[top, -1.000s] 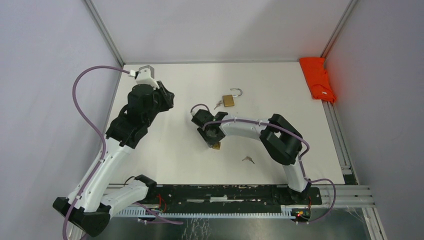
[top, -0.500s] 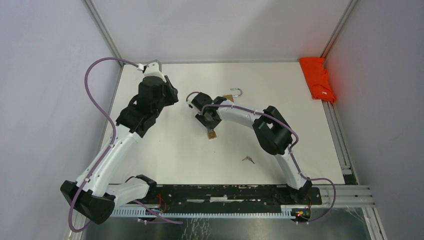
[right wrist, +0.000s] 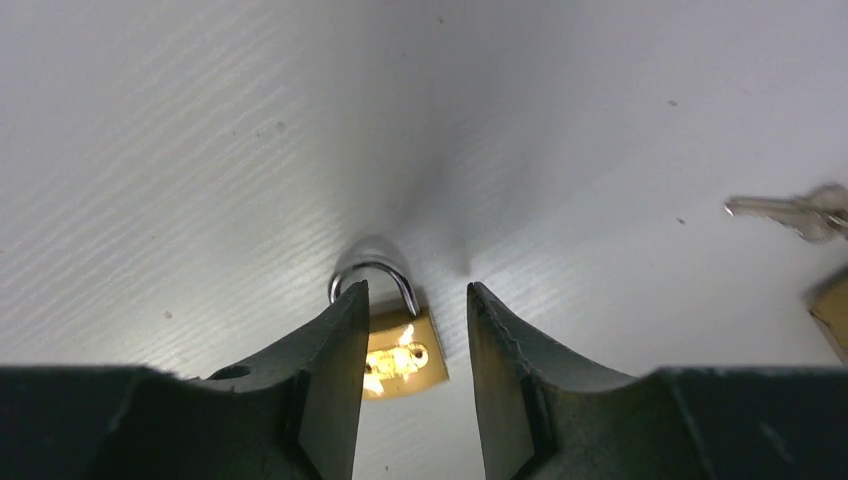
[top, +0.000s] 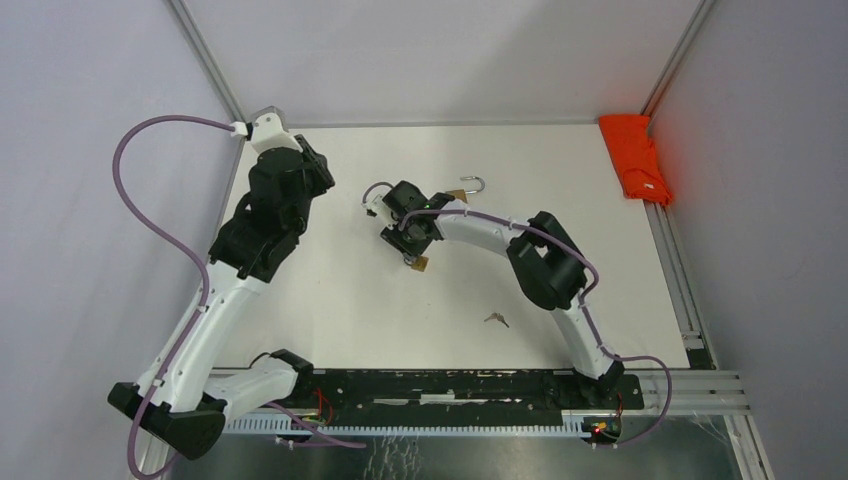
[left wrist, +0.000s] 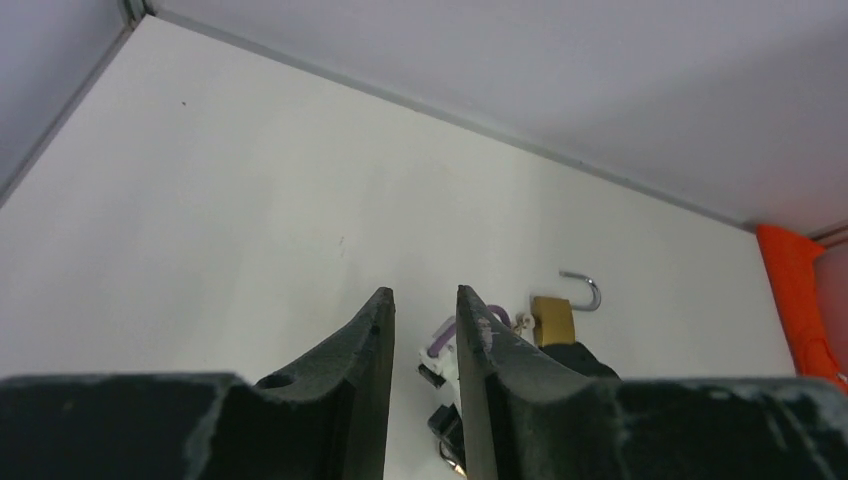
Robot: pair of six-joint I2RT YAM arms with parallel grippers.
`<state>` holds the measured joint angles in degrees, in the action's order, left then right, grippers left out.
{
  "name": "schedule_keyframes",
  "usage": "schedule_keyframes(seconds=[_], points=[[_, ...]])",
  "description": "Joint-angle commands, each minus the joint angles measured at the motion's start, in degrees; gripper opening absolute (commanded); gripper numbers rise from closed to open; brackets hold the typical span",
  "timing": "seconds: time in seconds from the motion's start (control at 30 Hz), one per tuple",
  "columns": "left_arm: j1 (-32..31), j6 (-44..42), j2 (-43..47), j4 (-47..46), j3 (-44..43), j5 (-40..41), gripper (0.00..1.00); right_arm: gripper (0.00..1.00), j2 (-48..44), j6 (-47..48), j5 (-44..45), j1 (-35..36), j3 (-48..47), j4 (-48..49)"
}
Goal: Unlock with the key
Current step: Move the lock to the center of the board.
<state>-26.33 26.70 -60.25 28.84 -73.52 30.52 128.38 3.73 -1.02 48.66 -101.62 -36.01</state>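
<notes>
A brass padlock with its shackle closed lies on the white table between the fingers of my right gripper. The left finger covers its edge and the right finger stands apart from it, so the gripper is open. In the top view this padlock shows just below my right gripper. A pair of keys lies alone nearer the arm bases. Another key lies at the right of the right wrist view. My left gripper hovers open and empty at the far left.
A second brass padlock with an open shackle lies behind my right wrist. An orange object sits at the far right corner. Grey walls close in the table on three sides.
My right gripper moved away from the bases and leftward, and the closed padlock shifted with it. My left arm swung toward the right arm, then back to the far left.
</notes>
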Motion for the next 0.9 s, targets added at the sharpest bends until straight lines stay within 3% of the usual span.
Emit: schedule_keyframes(seconds=[0.0, 0.13, 0.2, 0.27, 0.43, 0.63, 0.87], points=[[0.20, -0.93, 0.41, -1.99, -1.74, 2.71, 0.36, 0.47, -10.61, -1.55, 4.59, 0.22, 4.67, 8.96], [0.22, -0.64, 0.20, -1.77, -1.57, 1.78, 0.36, 0.43, -17.17, -2.66, 6.44, 0.20, 9.28, 8.41], [0.26, -0.47, 0.28, -1.81, -1.54, 1.36, 0.36, 0.26, -19.39, -2.70, 4.01, 0.20, 11.78, 6.28], [0.22, -0.33, 0.39, -2.32, -1.24, 0.72, 0.36, 0.00, -21.93, -3.63, 1.25, 0.46, 16.93, 7.13], [0.17, -0.11, -0.41, -3.40, -1.27, -1.36, 0.34, 0.00, -22.64, -7.35, -7.00, 2.83, 25.77, 12.04], [0.19, 0.37, -0.61, -2.85, -1.61, -3.27, 0.33, 0.00, -15.47, -8.15, -9.29, 4.07, 21.83, 11.64], [0.20, 0.45, 0.31, -2.66, -0.63, -3.51, 0.33, 0.00, -10.05, -7.04, -5.48, 2.90, 15.91, 8.44]])
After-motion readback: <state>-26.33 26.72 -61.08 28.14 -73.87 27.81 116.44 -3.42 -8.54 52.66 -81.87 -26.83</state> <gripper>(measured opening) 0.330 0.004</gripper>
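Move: The small brass lock lies flat just under the right hand, its middle about 2 cm back and 1 cm right of the open fingers and about 1 cm lower. From this hand the keys by the big lock are about 12 cm ahead and 6 cm right, the big lock 14 cm ahead and 10 cm right, the small keys 16 cm back and 18 cm right. From the idle left hand, the small lock is roughly 13 cm right, 1 cm back and 35 cm below. The small lock is left lying as the right hand comes free of its shackle, rising some 9 to 10 cm while the half-open fingers shut completely. The hand then swings back and down over the lock to its near side, ending low over the board about 8 cm back of its start, fingers closed and wrist tilted about 10 degrees, with a slight turn forward again at the last. ##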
